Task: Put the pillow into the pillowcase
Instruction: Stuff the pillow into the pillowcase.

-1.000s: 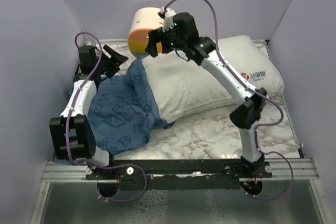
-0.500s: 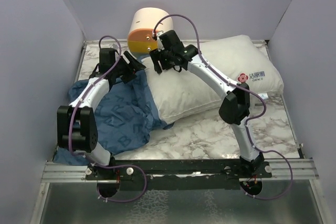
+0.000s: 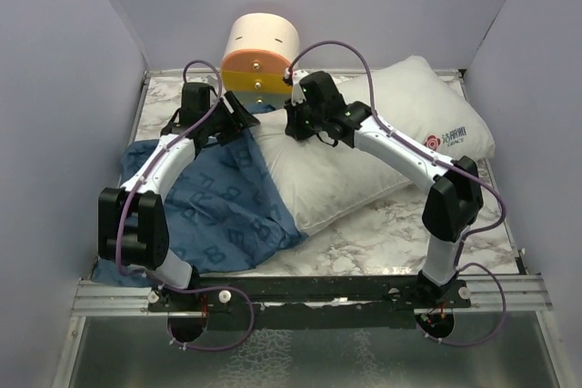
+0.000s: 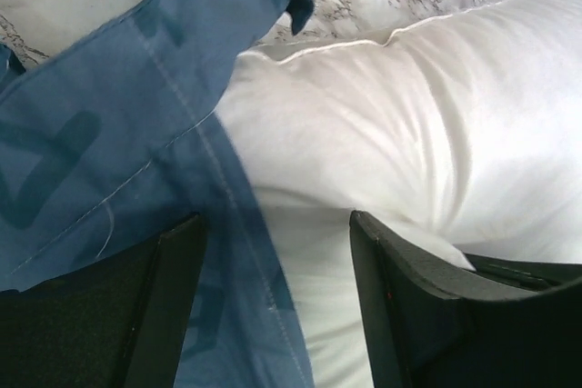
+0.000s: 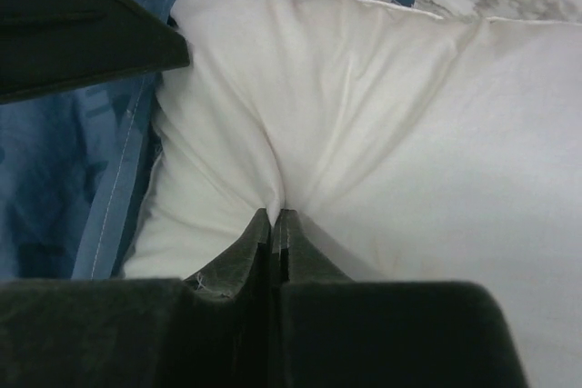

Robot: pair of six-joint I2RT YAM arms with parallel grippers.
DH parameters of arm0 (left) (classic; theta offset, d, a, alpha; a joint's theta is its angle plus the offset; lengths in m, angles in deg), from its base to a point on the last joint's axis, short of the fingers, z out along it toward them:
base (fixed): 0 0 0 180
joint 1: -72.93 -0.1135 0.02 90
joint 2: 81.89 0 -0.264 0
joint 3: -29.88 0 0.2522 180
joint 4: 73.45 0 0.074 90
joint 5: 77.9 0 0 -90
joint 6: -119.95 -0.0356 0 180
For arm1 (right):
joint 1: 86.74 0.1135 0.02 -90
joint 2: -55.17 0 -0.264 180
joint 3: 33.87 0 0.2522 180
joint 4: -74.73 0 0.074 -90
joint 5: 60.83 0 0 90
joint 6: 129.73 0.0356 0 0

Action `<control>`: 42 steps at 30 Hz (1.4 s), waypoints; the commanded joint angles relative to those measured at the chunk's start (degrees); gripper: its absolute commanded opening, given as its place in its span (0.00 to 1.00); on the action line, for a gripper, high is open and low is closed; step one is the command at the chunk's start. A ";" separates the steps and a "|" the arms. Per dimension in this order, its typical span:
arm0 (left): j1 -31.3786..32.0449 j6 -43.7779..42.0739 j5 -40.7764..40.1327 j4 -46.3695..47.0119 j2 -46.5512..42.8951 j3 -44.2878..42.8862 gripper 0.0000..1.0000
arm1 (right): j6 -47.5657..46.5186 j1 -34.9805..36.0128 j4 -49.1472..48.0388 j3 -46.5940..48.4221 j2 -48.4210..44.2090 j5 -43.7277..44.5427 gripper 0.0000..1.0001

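The white pillow lies slantwise across the marble table, its left end at the mouth of the blue pillowcase. My right gripper is shut on a pinched fold of pillow fabric; in the right wrist view the cloth puckers into its closed tips. The pillow fills that view, with the pillowcase at its left. My left gripper is open, and in its wrist view the left gripper straddles the pillowcase hem where it lies over the pillow.
A cream-and-orange cylinder stands at the back, just behind both grippers. Lilac walls close in the left, right and back. A metal rail runs along the near edge of the marble table.
The right gripper dropped onto the pillow's left end and shut on its fabric. The left gripper moved right, to the pillowcase mouth. The pillow shifted slightly right.
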State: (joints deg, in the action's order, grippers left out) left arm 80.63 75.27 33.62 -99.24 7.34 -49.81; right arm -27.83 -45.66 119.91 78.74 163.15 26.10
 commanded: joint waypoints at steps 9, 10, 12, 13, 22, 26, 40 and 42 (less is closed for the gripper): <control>5.26 -3.51 -9.60 -11.89 -10.17 0.85 0.52 | 5.60 0.67 -7.78 -12.90 -8.54 -5.41 0.01; 5.45 -3.38 -10.39 -12.62 -10.80 1.39 0.52 | 5.66 0.67 -8.11 -13.34 -8.82 -5.70 0.01; 5.57 -3.25 -11.55 -13.75 -12.23 2.23 0.52 | 5.83 0.67 -8.70 -14.15 -9.24 -6.37 0.01; 5.57 -3.30 -11.85 -13.94 -12.58 2.69 0.52 | 5.86 0.67 -9.00 -14.53 -9.55 -6.72 0.01; 5.65 -4.08 -10.45 -11.64 -8.64 1.26 0.43 | 6.31 0.67 -11.07 -17.53 -10.89 -8.22 0.01; 5.95 -4.46 -9.43 -11.81 -6.67 -0.27 0.29 | 6.56 0.67 -11.89 -18.40 -11.43 -8.27 0.01; 6.76 -5.00 -3.89 -14.65 -9.84 -11.24 0.00 | 5.53 0.67 -13.19 -19.99 -14.92 -9.17 0.01; 7.52 -3.82 -1.77 -12.91 -9.56 -13.32 0.00 | 5.99 0.67 -15.19 -21.22 -16.77 -10.21 0.01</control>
State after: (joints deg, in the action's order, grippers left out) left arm 86.69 70.92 26.15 -115.13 0.33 -58.21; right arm -22.85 -45.55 104.92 59.88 150.85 20.46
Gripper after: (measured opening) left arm 0.012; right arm 0.016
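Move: About 5 cm back from the open left hand and 2 cm below it, neither left nor right, is the stretch of pillowcase rim to pinch. The pillow's far-left corner lies some 3 cm ahead, 3 cm right and 5 cm below that hand. The drawer cabinet stands roughly 14 cm ahead, level sideways, its middle 8 cm below. From the right hand, already shut on the pillow, that rim is about 9 cm left, 1 cm ahead and 2 cm below. Drawing back 5 to 6 cm with a slight rise, the left hand rolls its left side up some 10 degrees, sinks onto the pillowcase rim, closes from wide open and pinches the rim, then lifts about 7 cm, easing a little forward and right. Meanwhile the right hand keeps its pinch on the pillow and draws it back 3 to 4 cm, with a similar roll. ##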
